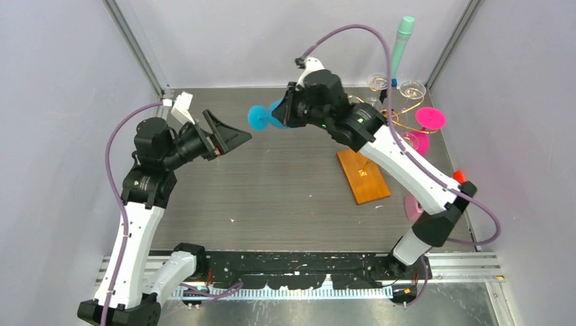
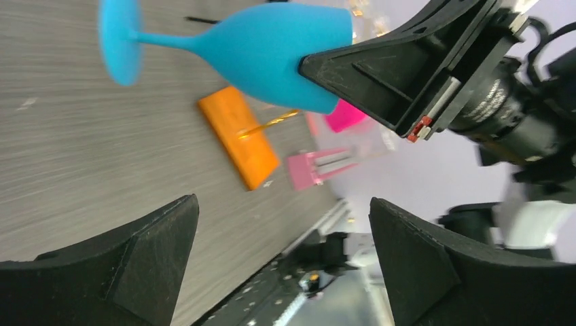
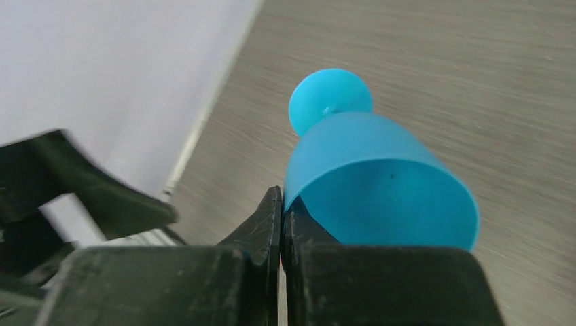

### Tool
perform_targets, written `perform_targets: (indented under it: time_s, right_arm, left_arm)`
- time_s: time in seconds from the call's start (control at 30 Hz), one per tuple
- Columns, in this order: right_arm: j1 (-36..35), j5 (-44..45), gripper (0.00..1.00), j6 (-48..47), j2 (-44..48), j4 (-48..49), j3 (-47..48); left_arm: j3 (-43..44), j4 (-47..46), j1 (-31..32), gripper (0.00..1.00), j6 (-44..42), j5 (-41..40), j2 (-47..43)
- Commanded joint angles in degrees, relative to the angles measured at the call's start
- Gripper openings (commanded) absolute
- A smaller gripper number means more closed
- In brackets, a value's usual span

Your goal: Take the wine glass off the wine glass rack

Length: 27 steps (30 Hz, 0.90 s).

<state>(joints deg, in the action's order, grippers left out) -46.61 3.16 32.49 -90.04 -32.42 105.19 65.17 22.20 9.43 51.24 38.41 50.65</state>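
Note:
A blue wine glass [image 1: 263, 117] hangs sideways above the table, foot pointing left, clear of the wine glass rack [image 1: 390, 114]. My right gripper [image 1: 289, 109] is shut on the rim of its bowl [image 3: 380, 183], one finger inside and one outside, in the right wrist view [image 3: 281, 197]. The rack is gold wire on an orange-brown wooden base [image 1: 363, 175], to the right of the glass. My left gripper [image 1: 234, 134] stands open just left of the glass's foot, with nothing between its fingers [image 2: 282, 204]. The left wrist view shows the blue glass [image 2: 272, 51] above it and the base [image 2: 238, 136] beyond.
A pink glass [image 1: 430, 119] and two clear glasses [image 1: 411, 88] still hang on the rack. A mint-green flute [image 1: 404, 34] stands up at the back right. A pink bottle [image 1: 413, 207] lies by the table's right edge, behind the right arm.

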Motion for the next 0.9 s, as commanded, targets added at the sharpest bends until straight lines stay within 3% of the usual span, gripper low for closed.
perform_targets:
  time_s: [0.0,0.13,0.33,0.87]
  right_arm:
    - [-3.1,13.5,0.00,-7.5,-6.9,-16.8,9.7]
    - [-4.8,17.6,0.00,-8.8,-14.1,-23.4,16.2]
    - [-4.9,20.1,0.00,-9.2,-24.8,-30.4,24.4]
    - [-0.2,14.3,0.00,-9.5,-35.6,-31.6,28.5]
  left_arm:
    - [6.1,20.0,0.4,1.00,-20.2,-12.9,-2.1]
    - [6.9,24.3,1.1,1.00,-24.2,-23.6,-2.2]
    - [5.8,25.0,2.3,1.00,-26.6,-28.1,-1.6]
    - [1.6,22.4,3.4,1.00,-26.5,-29.1,-0.4]
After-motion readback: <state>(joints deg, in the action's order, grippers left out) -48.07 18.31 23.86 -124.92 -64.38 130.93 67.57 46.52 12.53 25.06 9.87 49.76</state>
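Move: The right hand already has the blue wine glass by its rim. The bare table spot for it lies almost straight below, about 2 cm ahead, 2 cm to the right and 38 cm down. At table height, the rack's wooden base is some 6 cm back and 23 cm right of this hand, and a small yellow piece about 20 cm ahead and 8 cm right. From the empty left hand, the glass is roughly 8 cm ahead, 5 cm right and 5 cm below. Straight down for the most part, about 20 cm and slowing at the end, the right hand carries the blue glass towards the bare table, easing some 5 cm forward. It keeps its pinch on the rim while the wrist tips about 45 degrees, so the fingers point steeply down and the foot swings under the bowl. The left hand, still wide open, draws off left and down, rolling. ##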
